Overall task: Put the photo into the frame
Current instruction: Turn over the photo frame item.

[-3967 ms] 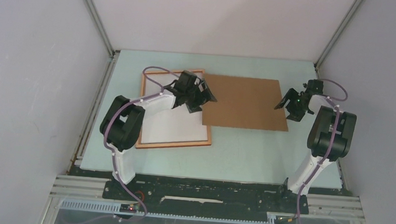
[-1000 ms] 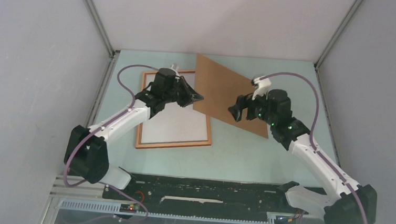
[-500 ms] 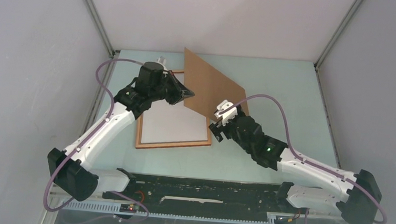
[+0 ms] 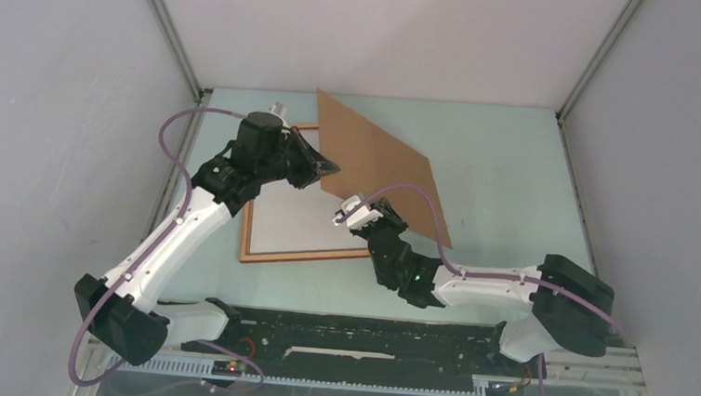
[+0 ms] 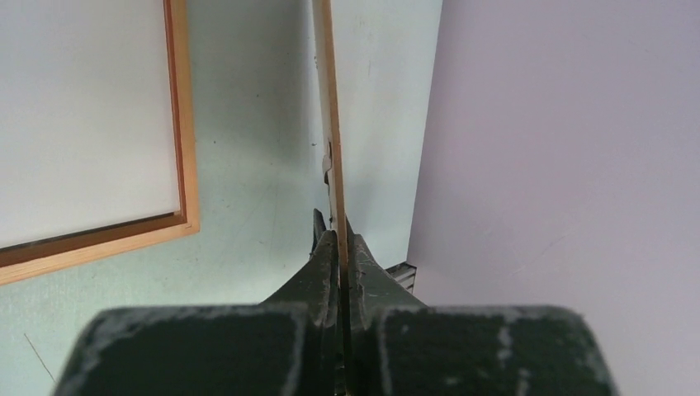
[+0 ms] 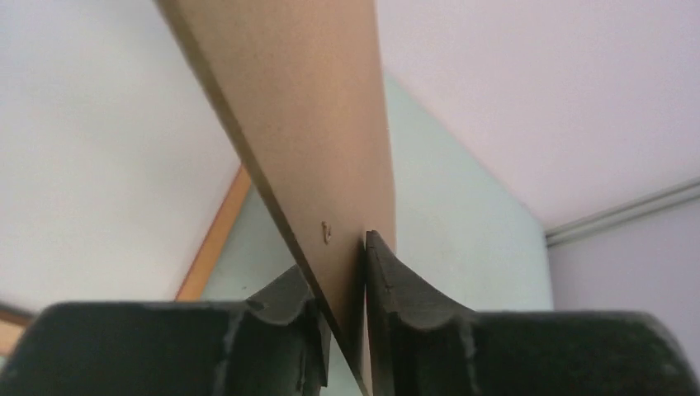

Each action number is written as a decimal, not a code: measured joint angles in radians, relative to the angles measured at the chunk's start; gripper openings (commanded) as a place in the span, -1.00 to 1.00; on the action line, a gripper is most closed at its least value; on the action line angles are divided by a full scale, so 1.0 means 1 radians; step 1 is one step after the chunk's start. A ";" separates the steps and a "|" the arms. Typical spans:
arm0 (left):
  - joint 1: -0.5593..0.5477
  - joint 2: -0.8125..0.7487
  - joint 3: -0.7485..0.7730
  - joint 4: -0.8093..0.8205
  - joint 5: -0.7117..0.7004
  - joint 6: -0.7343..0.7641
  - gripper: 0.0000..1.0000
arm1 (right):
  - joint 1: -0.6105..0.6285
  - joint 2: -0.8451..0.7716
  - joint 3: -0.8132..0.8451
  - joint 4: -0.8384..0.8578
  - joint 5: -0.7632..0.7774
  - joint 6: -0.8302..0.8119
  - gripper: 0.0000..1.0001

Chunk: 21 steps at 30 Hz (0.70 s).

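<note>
The frame (image 4: pixel 306 254) lies flat at the table's left, a plain white surface (image 4: pixel 304 215) filling it; its wooden rail also shows in the left wrist view (image 5: pixel 180 124) and the right wrist view (image 6: pixel 216 239). The photo is out of view: no printed picture shows. A brown backing board (image 4: pixel 377 167) is raised and tilted over the frame's right side. My left gripper (image 4: pixel 330 169) is shut on the board's left edge (image 5: pixel 328 124), seen edge-on between its jaws (image 5: pixel 339 239). My right gripper (image 4: pixel 370 220) grips the board's near lower edge (image 6: pixel 314 124) from below, jaws closed against it (image 6: pixel 342 264).
Pale walls enclose the table on the left, back and right, with metal corner posts (image 4: pixel 167 31). The right arm's base link (image 4: pixel 572 302) sits low at the near right, and its cable (image 4: pixel 437 241) loops over the table's middle.
The right gripper swung left and up under the board and closed on its lower edge. The left gripper lifted the board's left edge a little higher and tilted it more.
</note>
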<state>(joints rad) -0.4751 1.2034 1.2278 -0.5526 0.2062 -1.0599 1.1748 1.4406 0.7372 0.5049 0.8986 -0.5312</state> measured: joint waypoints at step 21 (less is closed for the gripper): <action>0.053 -0.140 0.156 0.065 0.085 0.172 0.86 | -0.047 -0.371 0.062 -0.217 -0.106 -0.045 -1.00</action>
<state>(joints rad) -0.4221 1.0637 1.3834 -0.4877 0.2913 -0.8879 1.1282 1.0695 0.7990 0.2874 0.7921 -0.5758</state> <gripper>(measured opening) 0.903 0.019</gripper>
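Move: The backing board slopes down to the right between my hands. My left fingers are shut on its left edge, with its middle about 9 cm ahead, 10 cm right and 9 cm below. My half-open right fingers straddle its near edge, with its middle some 10 cm ahead, 3 cm left and about level. The wooden frame's middle lies on the table 4 cm ahead, 6 cm left and 28 cm below my left hand. I hand the board over: my right fingers pinch shut on its near edge, while my left hand creeps up and then opens wide to let go. Then both hands rise. The right carries the board up about 11 cm and 5 cm to the right, rolling its left side up; the left clears upward some 12 cm, fingers tipping up about 25 degrees. ##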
